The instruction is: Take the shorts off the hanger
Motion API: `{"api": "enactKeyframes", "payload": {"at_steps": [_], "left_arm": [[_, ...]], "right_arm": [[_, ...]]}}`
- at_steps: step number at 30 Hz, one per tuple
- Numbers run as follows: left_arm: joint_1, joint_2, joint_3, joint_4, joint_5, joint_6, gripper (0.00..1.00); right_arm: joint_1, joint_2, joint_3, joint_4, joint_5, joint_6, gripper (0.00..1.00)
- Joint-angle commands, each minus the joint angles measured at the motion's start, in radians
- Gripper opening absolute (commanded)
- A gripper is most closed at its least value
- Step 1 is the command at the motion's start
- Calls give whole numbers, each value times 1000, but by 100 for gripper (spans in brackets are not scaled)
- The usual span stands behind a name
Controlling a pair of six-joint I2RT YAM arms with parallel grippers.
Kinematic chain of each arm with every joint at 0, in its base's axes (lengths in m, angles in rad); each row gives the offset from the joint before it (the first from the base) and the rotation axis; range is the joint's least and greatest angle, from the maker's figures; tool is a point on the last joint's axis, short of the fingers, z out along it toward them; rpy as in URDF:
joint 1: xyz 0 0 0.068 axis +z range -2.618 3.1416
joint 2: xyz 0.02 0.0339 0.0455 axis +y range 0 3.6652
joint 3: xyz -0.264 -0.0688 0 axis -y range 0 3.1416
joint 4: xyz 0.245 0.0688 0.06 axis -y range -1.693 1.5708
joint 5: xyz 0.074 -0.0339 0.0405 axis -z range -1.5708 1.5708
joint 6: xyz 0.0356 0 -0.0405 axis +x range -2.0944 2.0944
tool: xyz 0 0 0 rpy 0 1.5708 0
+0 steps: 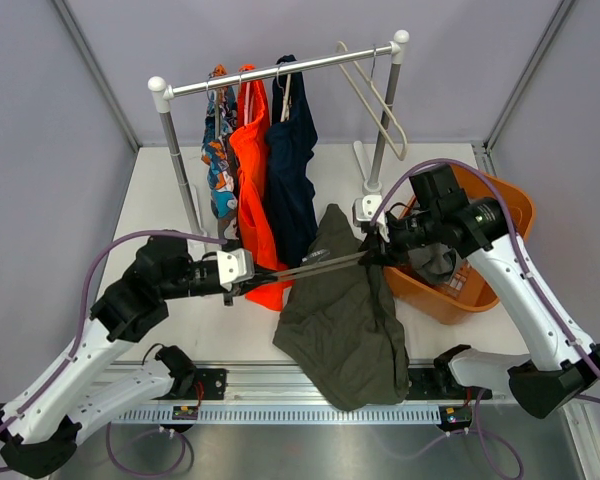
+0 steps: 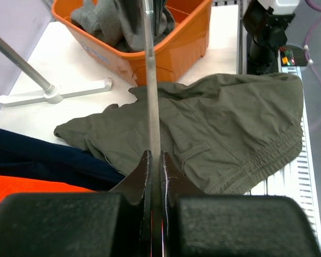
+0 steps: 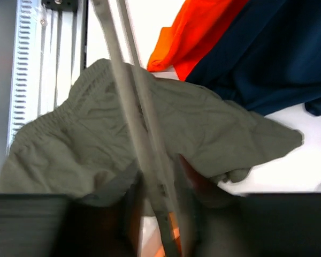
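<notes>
The dark olive-green shorts [image 1: 345,320] lie spread flat on the table between the arms; they also show in the left wrist view [image 2: 224,123] and the right wrist view [image 3: 203,128]. The mid-grey shorts [image 1: 435,262] lie in the orange basket [image 1: 510,205], also seen from the left wrist [image 2: 104,21]. My left gripper [image 1: 248,275] [image 2: 155,160] is shut on one end of a thin grey hanger [image 1: 310,266] [image 2: 150,80], held level above the olive shorts. My right gripper [image 1: 372,252] [image 3: 160,182] is at the hanger's other end [image 3: 131,107], blurred, its fingers apart around the bars.
A clothes rack [image 1: 280,68] stands at the back with a patterned garment [image 1: 218,150], a bright orange pair [image 1: 252,170] and a navy pair [image 1: 292,170]. An empty white hanger [image 1: 380,100] hangs at its right end. The metal rail [image 1: 310,385] runs along the near edge.
</notes>
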Motion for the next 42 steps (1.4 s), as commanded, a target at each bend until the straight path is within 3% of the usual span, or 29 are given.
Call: {"api": "enactKeyframes", "payload": {"at_steps": [1,2,3,4,6,7,10,11,14,19,22,26,32,37,42], "left_arm": [[5,-8,-7,126,24,-29,0],[7,-7,-11,138,8,-38,0],[7,-8,-16,167,-31,-47,0],[7,-7,-28,187,-65,-80,10],[7,-7,-34,230,-127,-107,13],[7,-5,-37,245,-150,-128,33],[7,-10,-30,279,-246,-170,50],[7,-14,-16,279,-263,-171,70],[7,-30,25,278,-406,-202,99],[7,-68,84,224,-691,-252,99],[7,-105,78,203,-785,-272,99],[7,-166,29,212,-823,-295,99],[7,-223,-5,193,-843,-334,99],[7,-244,-31,178,-848,-357,99],[7,-269,-59,178,-845,-358,99]], "right_arm": [[8,-1,22,-3,20,-5,23],[8,-1,25,-11,7,-14,11],[7,-7,25,-23,4,-17,6],[7,-11,24,-28,3,-20,3],[7,-34,10,-38,9,-25,0],[5,-44,3,-40,12,-21,0],[2,-97,-39,-34,23,15,0],[-2,-111,-50,-32,27,48,0],[-56,-159,-70,-29,73,155,0],[-208,-240,-102,6,150,317,0],[-214,-289,-122,52,216,390,0],[-212,-298,-113,153,387,605,0],[-214,-243,39,127,241,595,0],[-214,-209,127,236,277,686,0],[-212,-217,159,293,219,665,0]]}}
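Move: At the right hand's fingertips is one end of the bare hanger, its middle some 10 cm left and 3 cm back; from the left hand, gripping the other end, that middle is about 11 cm right and 3 cm ahead. The olive shorts lie 3 cm left of the right hand and level with it, 23 cm down; the orange bin is 22 cm right, 12 cm ahead and 15 cm down. From the left hand the orange shorts hang about 18 cm ahead, 3 cm left. Closing on the hanger, the right fingers take it over; the left fingers spread wide to let go, and that hand goes about 11 cm left, 7 cm forward and 6 cm up (sinking slightly last), turning counter-clockwise towards the hanging shorts. The right hand eases back, carries the hanger rightward to the bin's side, turning some 40 degrees clockwise, then lifts 10 cm and goes forward. ##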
